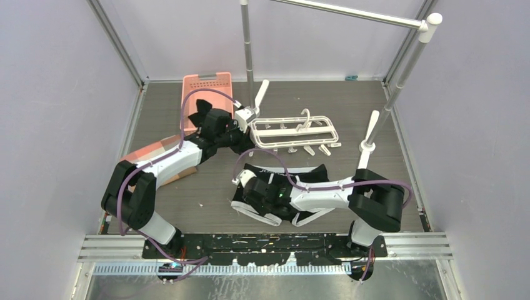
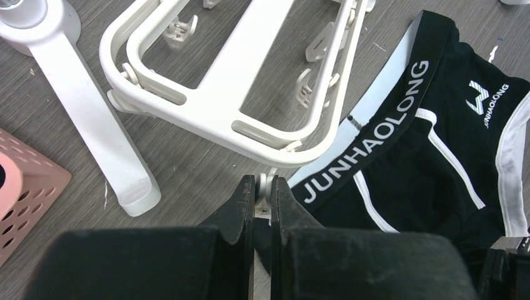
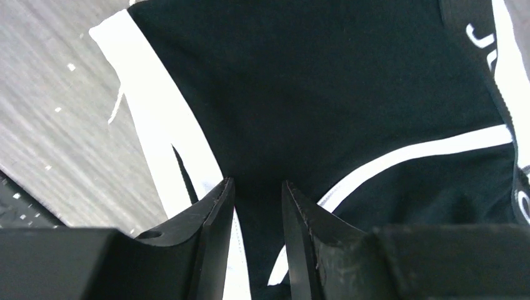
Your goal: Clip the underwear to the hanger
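Note:
The white hanger (image 1: 294, 132) (image 2: 219, 106) is held up above the table at mid-back, several small clips along its bars. My left gripper (image 1: 245, 140) (image 2: 262, 181) is at its near-left end, shut on one white clip (image 2: 264, 190) that sticks out from the frame's edge. The underwear (image 1: 310, 174) (image 2: 425, 156) (image 3: 312, 81), black with white piping and JUNHAOLONG lettering, lies spread just in front of the hanger. Low over its left part is my right gripper (image 1: 245, 192) (image 3: 257, 182). Its jaws stand a little apart, with black fabric showing in the gap.
A grey metal rail stand (image 1: 400, 75) spans the back; its white feet (image 1: 369, 134) (image 2: 87, 119) rest beside both ends of the hanger. A pink basket (image 1: 206, 90) (image 2: 19, 200) sits at back left and a flat pinkish board (image 1: 156, 153) lies under the left arm.

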`<state>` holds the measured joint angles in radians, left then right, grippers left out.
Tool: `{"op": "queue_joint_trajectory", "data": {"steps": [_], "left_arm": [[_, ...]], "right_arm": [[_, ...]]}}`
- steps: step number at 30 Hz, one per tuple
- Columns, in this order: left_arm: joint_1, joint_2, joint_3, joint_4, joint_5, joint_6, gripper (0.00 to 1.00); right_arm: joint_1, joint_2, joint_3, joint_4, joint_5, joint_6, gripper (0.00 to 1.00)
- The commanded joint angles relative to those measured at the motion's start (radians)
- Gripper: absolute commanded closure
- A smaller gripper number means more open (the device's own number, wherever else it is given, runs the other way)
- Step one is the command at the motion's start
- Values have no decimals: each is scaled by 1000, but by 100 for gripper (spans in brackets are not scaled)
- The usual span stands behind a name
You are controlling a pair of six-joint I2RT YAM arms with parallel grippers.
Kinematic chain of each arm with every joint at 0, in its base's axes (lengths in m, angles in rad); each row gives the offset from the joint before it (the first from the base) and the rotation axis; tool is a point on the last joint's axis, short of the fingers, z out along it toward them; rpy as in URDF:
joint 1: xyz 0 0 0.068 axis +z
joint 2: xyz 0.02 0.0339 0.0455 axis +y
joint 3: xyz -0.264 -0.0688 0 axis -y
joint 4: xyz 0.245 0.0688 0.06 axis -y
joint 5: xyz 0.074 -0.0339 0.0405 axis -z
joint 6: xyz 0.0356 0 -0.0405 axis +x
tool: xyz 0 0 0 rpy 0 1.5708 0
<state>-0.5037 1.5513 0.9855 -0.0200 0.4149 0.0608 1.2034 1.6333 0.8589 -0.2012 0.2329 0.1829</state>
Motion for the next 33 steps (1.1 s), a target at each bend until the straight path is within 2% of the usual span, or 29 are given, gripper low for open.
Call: {"op": "queue_joint_trajectory", "data": {"steps": [1,4,8,11,13,18,24,28,33], "left_arm": [[6,-44,49,42,0,1,100],[6,-45,49,40,0,1,100],[6,-51,47,39,-6,2,100],[7,-58,44,38,-13,2,100],[7,-60,44,38,-14,2,100],[7,-62,42,36,-23,3,100],[7,-53,48,31,-26,-1,100],[7,-53,50,31,-32,-1,100],[7,-53,48,28,-35,1,100]], "right_arm": [[41,-64,-28,-24,-94,81,60],[66,-100,-33,-26,-161,81,60],[71,-228,-43,22,-190,14,52],[19,-345,-45,45,-185,-102,27],[-56,-389,-62,90,-239,-193,21],[-263,-369,-96,200,-461,-379,21],[-361,-215,-46,201,-662,-575,20],[-393,-107,-7,205,-655,-622,21],[-412,-4,25,252,-603,-606,24]]}}
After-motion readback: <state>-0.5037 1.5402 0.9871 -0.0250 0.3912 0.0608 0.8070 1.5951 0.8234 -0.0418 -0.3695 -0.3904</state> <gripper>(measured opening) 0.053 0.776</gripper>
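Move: The underwear lies flat under the right hand, its middle about 2 cm ahead, 7 cm to the right and 2 cm below; the left end of its waistband is roughly 11 cm ahead and 5 cm to the left, at the same depth. The hanger is held some 22 cm ahead, 10 cm to the right and 9 cm higher. From the left hand, the underwear's middle lies about 14 cm back, 10 cm right and 12 cm below. The underwear's left leg is dragged back towards the base by the right fingertips, about 5 cm along the table. The right hand then rises off it some 12 cm and arcs forward, spreading its fingers from half open to wide, and sinks again towards the left part of the waistband, turning about 25 degrees counter-clockwise until the fingers straddle it. ##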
